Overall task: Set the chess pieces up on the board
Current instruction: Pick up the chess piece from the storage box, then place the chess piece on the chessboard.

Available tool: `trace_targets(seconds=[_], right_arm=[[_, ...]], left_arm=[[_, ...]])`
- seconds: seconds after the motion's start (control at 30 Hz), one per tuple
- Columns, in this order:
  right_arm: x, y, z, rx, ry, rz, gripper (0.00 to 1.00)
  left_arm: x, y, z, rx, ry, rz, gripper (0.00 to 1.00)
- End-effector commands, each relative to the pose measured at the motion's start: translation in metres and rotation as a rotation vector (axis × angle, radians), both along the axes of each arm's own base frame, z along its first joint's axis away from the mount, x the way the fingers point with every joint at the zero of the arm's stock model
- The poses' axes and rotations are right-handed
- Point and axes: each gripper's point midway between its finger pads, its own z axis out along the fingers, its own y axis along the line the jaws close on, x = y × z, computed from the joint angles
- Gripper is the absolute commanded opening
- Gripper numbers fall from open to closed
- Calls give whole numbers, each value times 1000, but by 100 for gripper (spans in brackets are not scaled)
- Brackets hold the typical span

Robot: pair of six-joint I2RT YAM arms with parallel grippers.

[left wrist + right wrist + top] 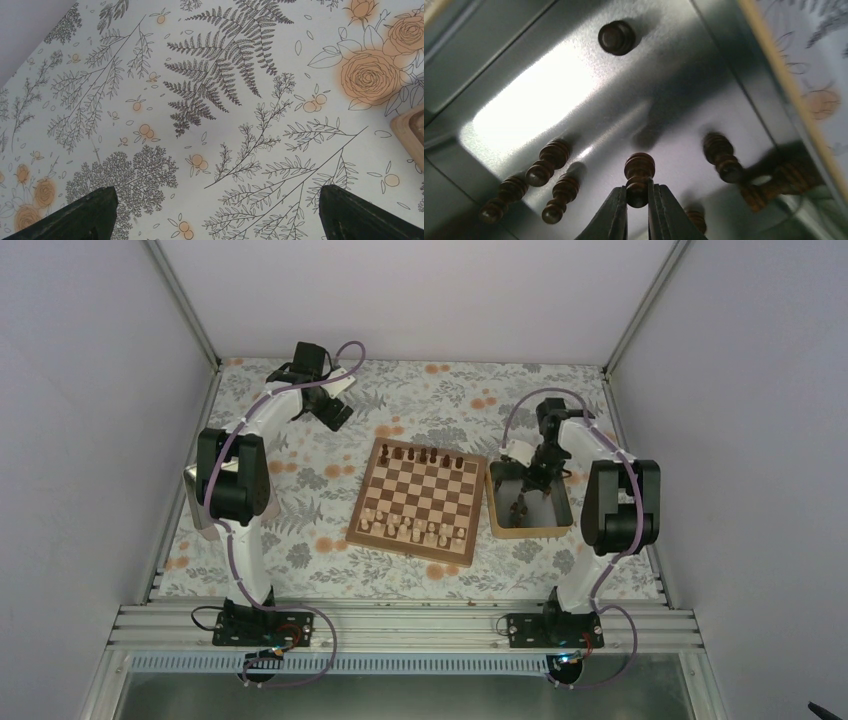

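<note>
The board (418, 500) lies mid-table with dark chess pieces (424, 455) along its far row and pale ones along the near rows. My right gripper (638, 199) is down inside the tray (497, 508), its fingers shut on the head of an upright dark brown chess piece (639, 172). Several more dark pieces stand around it, such as one at the left (548, 161) and one at the right (721, 156). My left gripper (215, 210) hangs open over the flowered cloth, just left of the board, with nothing between its fingers.
The tray has a metal floor (539, 95) and a tan rim (774, 75). A corner of the wooden board (410, 132) shows at the right edge of the left wrist view. White walls enclose the table.
</note>
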Motion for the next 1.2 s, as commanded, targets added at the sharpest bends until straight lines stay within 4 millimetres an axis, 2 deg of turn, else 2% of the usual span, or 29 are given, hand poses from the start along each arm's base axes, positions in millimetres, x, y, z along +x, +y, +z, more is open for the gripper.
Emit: trace_targets(seconds=[0.0,0.1,0.23,0.43,0.57,0.67,0.8,0.9,1.17], right_arm=[[11,6,37,36,-66,4,8],[22,14,63,45,-110,28,8],[34,40,90,50,-138,94,8],[49,109,114,46,-174,246,8],[56,167,127,70,-221,358,8],[55,204,123,73,-231,437,8],[48,243,108,82,-214,525,8],[46,262,92,85,-188,566,8],[45,294,57,94,-149,631,8]], left_arm=[[0,-4,4,-6,0,-11,100],[0,-4,7,-7,-6,-13,100],[-1,-5,9,-9,-7,-15,100],[-1,-7,15,-9,-15,-22,100],[-2,-7,19,-5,-21,-25,100],[-2,-8,21,-12,-24,-28,100],[-4,-10,22,-22,-20,-36,100],[-4,-11,24,-28,-23,-39,100],[-5,-15,25,-36,-23,-52,100]])
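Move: The right hand already grips a dark pawn low inside the storage box; the empty second-row square in front of the dark bishop lies about 29 cm to its left, 5 cm ahead and 2 cm lower. That bishop stands 29 cm left and 8 cm ahead, the lone dark pawn on the board 36 cm left and 6 cm ahead, both about level in height. From the left hand, the square is some 12 cm back, 16 cm right and 9 cm down. Keeping its pinch on the dark pawn, the right hand rises about 12 cm out of the box while easing forward, then sweeps some 28 cm left over the board towards the dark side's second row. Over the second half of the sweep it sinks again by 6 or 7 cm, with the wrist turning about 35 degrees counter-clockwise in all and the fingertips swinging a little forward and then partly back. ##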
